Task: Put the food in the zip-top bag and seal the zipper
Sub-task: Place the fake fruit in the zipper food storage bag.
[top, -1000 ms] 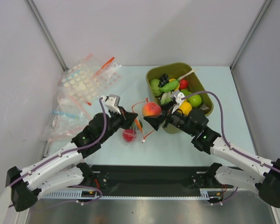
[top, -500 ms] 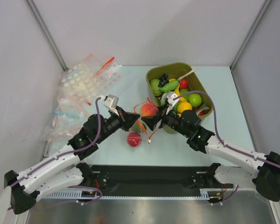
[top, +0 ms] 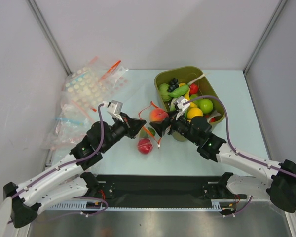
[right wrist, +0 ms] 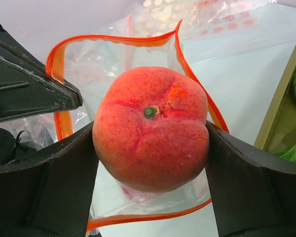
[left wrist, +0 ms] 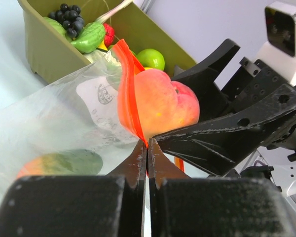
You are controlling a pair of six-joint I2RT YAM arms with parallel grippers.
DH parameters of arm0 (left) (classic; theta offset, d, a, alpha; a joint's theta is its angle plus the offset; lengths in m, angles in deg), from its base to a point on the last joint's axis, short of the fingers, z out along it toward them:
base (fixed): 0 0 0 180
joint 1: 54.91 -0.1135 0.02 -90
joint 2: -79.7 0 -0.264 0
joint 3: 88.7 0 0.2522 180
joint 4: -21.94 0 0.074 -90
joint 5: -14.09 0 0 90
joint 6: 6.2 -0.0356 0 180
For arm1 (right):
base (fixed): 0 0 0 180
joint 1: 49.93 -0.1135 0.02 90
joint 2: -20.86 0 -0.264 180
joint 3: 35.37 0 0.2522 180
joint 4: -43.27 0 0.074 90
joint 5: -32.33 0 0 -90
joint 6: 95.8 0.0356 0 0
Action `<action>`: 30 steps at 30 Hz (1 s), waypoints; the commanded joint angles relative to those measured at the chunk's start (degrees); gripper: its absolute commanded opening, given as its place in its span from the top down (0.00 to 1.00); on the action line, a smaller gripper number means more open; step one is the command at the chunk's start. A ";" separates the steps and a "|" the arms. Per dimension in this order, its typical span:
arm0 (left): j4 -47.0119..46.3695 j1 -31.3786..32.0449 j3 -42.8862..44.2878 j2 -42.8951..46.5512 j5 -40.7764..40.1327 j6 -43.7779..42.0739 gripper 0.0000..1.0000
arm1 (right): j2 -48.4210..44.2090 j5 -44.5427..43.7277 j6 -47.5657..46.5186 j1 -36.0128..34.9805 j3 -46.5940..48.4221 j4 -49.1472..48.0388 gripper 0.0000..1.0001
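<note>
The zip-top bag (left wrist: 54, 118) hangs open between the two arms. My left gripper (left wrist: 147, 145) is shut on its red-orange zipper (left wrist: 126, 98) at the near rim. A peach (right wrist: 150, 128) sits in the bag's mouth, ringed by the zipper (right wrist: 113, 38), with my right gripper (right wrist: 150, 143) shut on its sides. From above, the peach (top: 158, 115) lies between the left gripper (top: 139, 126) and the right gripper (top: 160, 123). A red fruit (top: 144, 145) rests in the bag's bottom, and a green and orange piece (left wrist: 64, 163) shows through the plastic.
The olive-green tub (top: 215, 98) stands just behind the right gripper, holding a green apple (top: 205, 105), a yellow fruit (top: 195, 113), dark grapes (top: 173, 83) and a cucumber (top: 179, 91). A pile of other clear bags (top: 91, 86) lies at the back left.
The bag has swung a little to the right, carrying the red fruit with it. The right gripper still holds the peach in the bag's mouth. Both grips are unchanged.
</note>
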 commanded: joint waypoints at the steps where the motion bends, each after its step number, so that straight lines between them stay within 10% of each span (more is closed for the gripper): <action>1: -1.81 0.05 1.14 0.98 -0.61 0.97 1.00 | 0.76 0.30 -0.28 -0.23 2.39 -0.29 0.25; 24: -4.89 0.22 2.54 -0.25 12.58 0.35 1.00 | 6.90 5.40 0.42 -0.40 3.53 -1.96 0.44; 30: -2.78 0.22 2.72 -0.17 8.98 0.79 1.00 | 9.11 11.02 0.43 -0.40 3.80 -3.54 0.22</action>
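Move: The right hand holds the peach just outside the open bag mouth, whose middle lies about 4 cm to its left, level fore and aft, and some 3 cm below. Counted from that hand, the mango in the bag is roughly 5 cm left and 2 back, the red fruit 6 left and 7 back, both some 10 cm down; the bin's middle is 13 cm right and 9 ahead. From the left hand, pinching the orange zipper, the mouth lies about 3 cm right and 2 ahead, slightly below. The right hand keeps its grip on the peach and lowers it through the orange-rimmed mouth, first nearly straight down and then down and to the left together, about 5 cm down and 3 cm left in all, tipping its fingers slightly downward. The left hand, still shut on the zipper edge, draws that side of the mouth some 2.5 cm back and 2 cm to the right while turning about 10 degrees clockwise. ##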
